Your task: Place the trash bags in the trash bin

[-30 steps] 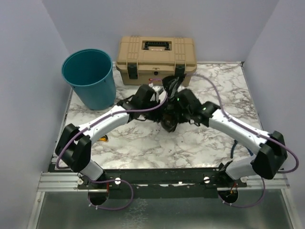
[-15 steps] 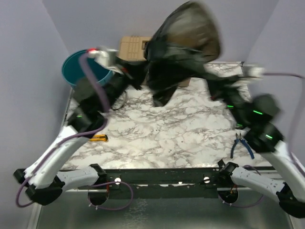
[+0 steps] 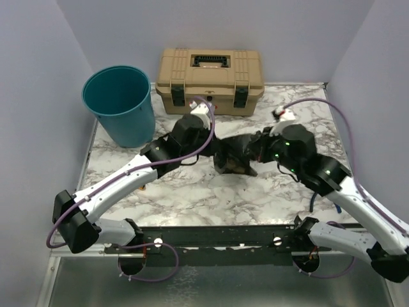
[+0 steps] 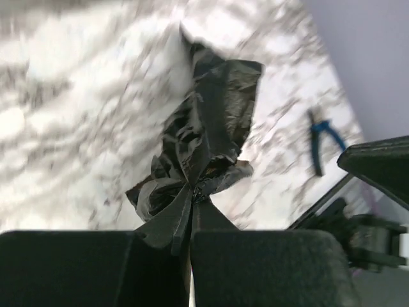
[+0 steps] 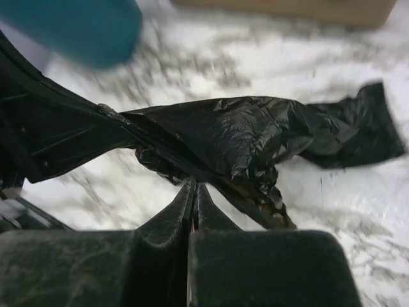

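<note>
One crumpled black trash bag (image 3: 234,160) hangs bunched over the middle of the marble table (image 3: 192,198), between my two grippers. My left gripper (image 3: 217,148) is shut on a fold of its film, which fans out from the fingertips in the left wrist view (image 4: 190,197); the trash bag (image 4: 214,128) stretches away beyond. My right gripper (image 3: 254,152) is shut too, its tips (image 5: 195,185) empty, just short of the trash bag (image 5: 255,131). The teal trash bin (image 3: 121,105) stands upright at the far left, apart from the bag.
A tan toolbox (image 3: 209,80) with black latches stands against the back wall, right of the bin. Blue-handled pliers (image 4: 323,144) lie on the table near the right arm. Grey walls close in the left, back and right sides.
Half a second ago both arms were raised, with the bag billowing open high in the air. Now they are lower but still raised, and the bag is bunched over the table's middle.
</note>
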`<state>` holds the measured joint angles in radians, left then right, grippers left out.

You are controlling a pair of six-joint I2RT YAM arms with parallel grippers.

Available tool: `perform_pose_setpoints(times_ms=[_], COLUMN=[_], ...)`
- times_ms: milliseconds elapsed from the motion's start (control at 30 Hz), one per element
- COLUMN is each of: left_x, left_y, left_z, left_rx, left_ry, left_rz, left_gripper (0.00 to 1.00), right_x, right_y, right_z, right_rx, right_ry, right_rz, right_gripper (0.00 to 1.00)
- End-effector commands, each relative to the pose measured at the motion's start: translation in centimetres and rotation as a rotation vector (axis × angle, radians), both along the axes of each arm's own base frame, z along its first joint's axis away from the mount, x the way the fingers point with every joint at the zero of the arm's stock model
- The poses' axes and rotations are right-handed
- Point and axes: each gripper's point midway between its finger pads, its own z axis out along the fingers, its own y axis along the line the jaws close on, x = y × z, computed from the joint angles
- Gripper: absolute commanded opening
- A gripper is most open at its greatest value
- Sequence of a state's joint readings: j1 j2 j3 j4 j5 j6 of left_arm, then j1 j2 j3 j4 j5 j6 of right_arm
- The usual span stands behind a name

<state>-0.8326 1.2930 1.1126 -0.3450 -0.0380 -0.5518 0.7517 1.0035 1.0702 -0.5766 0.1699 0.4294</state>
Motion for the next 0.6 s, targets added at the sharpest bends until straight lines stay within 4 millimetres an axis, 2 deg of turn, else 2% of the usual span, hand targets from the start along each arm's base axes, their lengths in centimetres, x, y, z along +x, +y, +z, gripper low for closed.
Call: perform_pose_setpoints(times_ms=[0, 100, 167, 200, 267, 333, 433, 567], left_x=[-0.8, -0.6, -0.3, -0.1, 0.2, 0.4, 0.5, 0.4], left_y=[-1.3, -1.6, -1.4, -1.3, -1.2, -1.3, -1.6, -1.8], left_z=[4.8, 8.5, 9.7, 9.7, 9.7, 9.5, 9.1, 9.2], left_rx=[-0.023, -0.092, -0.102, -0.097, -0.091, -0.090, -0.089, -0.088], left_ry=[-0.023, -0.057, -0.079, -0.085, -0.088, -0.075, -0.061, -0.061], left_rz=[-0.118, -0.101, -0.077, -0.069, -0.051, -0.045, -0.045, -0.060], left_gripper=[0.00, 0.00, 0.00, 0.00, 0.00, 0.00, 0.00, 0.00], right_x=[0.2, -0.5, -0.9, -1.0, -1.5, -2.2, -2.4, -1.7], right_y=[-2.1, -1.2, -1.0, -0.9, -0.4, 0.6, 1.5, 2.9], right_z=[0.4, 1.1, 1.0, 1.1, 1.2, 1.2, 0.9, 0.5], right_rx=[0.042, 0.125, 0.150, 0.161, 0.167, 0.159, 0.140, 0.098], right_ry=[-0.039, -0.058, -0.047, -0.057, -0.076, -0.081, -0.081, -0.117], right_rz=[-0.123, -0.077, -0.065, -0.056, 0.000, 0.088, 0.155, 0.236], right_gripper=[0.01, 0.04, 0.14, 0.21, 0.41, 0.51, 0.65, 0.71])
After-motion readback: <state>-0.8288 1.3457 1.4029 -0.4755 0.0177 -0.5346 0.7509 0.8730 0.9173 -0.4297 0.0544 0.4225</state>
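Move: The black trash bag is pinched in both closed grippers. Its middle hangs about 6 cm right of and 8 cm below the left hand, and about 5 cm left of and 10 cm below the right. The toolbox lies some 30 cm ahead of the left hand, 2 cm left and 13 cm lower. The trash bin is roughly 14 cm ahead of the left hand, 31 cm left and 9 cm lower. Keep the left gripper shut on the trash bag and lift it quickly about 11 cm, tipping the fingers up some 10 degrees, then ease down a couple of centimetres. Raise the right hand about 4 cm, drop it back as its fingers open to roughly two-thirds and let go of the bag, and draw it back 2 cm. ##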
